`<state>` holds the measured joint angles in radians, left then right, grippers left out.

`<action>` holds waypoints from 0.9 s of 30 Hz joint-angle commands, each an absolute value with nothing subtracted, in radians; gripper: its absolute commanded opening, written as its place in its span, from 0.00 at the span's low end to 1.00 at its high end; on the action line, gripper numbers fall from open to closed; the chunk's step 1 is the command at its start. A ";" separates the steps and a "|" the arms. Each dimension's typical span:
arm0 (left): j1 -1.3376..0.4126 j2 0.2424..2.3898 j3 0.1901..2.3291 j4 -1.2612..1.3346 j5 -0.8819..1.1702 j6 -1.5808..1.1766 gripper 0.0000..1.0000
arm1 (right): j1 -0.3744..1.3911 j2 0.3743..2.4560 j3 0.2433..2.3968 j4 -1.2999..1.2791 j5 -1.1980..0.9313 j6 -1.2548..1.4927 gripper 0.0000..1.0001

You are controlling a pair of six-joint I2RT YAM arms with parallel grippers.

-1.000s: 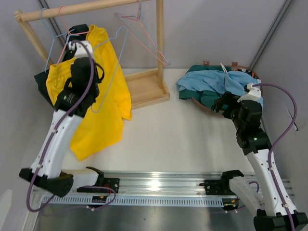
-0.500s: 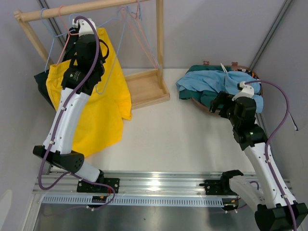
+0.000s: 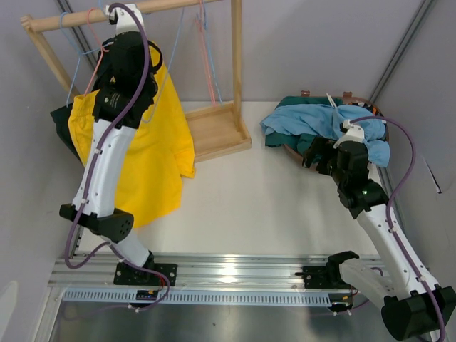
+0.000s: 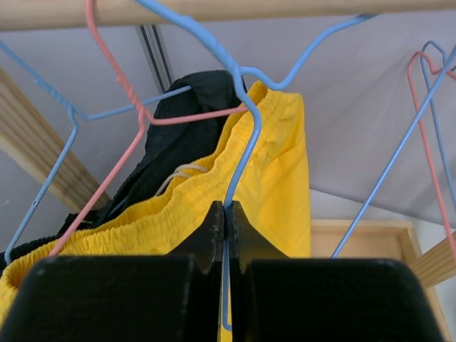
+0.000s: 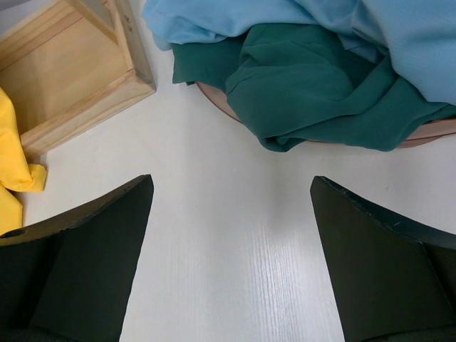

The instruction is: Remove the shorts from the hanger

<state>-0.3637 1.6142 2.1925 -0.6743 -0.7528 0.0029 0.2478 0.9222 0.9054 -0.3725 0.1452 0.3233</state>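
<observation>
The yellow shorts (image 3: 153,149) hang on a pink wire hanger (image 4: 246,135) under the wooden rail (image 3: 107,14). My left gripper (image 3: 125,53) is raised close to the rail and is shut on another, blue hanger's wire, seen in the left wrist view (image 4: 225,206). The yellow shorts (image 4: 278,178) hang just behind the fingers. The black shorts (image 4: 185,121) hang behind them on a separate blue hanger (image 4: 117,78) and show at the left (image 3: 63,125). My right gripper (image 3: 313,153) is open and empty above the table (image 5: 231,206), just short of the light blue shorts (image 5: 285,18) and teal shorts (image 5: 320,92).
The light blue (image 3: 320,121) and teal shorts lie heaped in a brown basket (image 5: 214,96) at the back right. The rack's wooden base (image 3: 214,132) stands at the back centre. Empty pink and blue hangers (image 3: 206,57) hang near the rack's right post.
My left arm has risen toward the rail, carrying the blue hanger up. My right gripper has shifted a little left, away from the basket.
</observation>
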 commanded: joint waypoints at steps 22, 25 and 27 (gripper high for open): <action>-0.291 1.764 2.326 -0.781 -0.604 -0.043 0.15 | 0.291 0.907 0.876 -0.304 0.193 0.351 0.99; -0.299 1.706 2.284 -0.807 -0.588 -0.043 0.33 | 0.305 0.904 0.862 -0.293 0.195 0.360 0.99; -0.301 1.648 2.241 -0.825 -0.548 -0.043 0.41 | 0.311 0.899 0.854 -0.291 0.198 0.367 0.99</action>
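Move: About 8 cm ahead of the left hand and 9 cm above it runs the wooden rail; the fingers hold the empty blue hanger by one shoulder wire. The yellow shorts' waistband is some 6 cm ahead, 5 cm left and 5 cm below, and the empty pink hanger is about 8 cm ahead and 12 cm right, at hand height. From the right hand, that stretch of rail lies roughly 18 cm ahead, 48 cm left and 34 cm up. Reaching forward about 8 cm with the empty blue hanger, the left hand carries it to the wooden rail, level at first and then sinking some 5 cm to hang it by its hook, the wrist tipping down slightly. Then the fingers part by over a third, let go of the shoulder wire and draw straight back about 3 cm. ##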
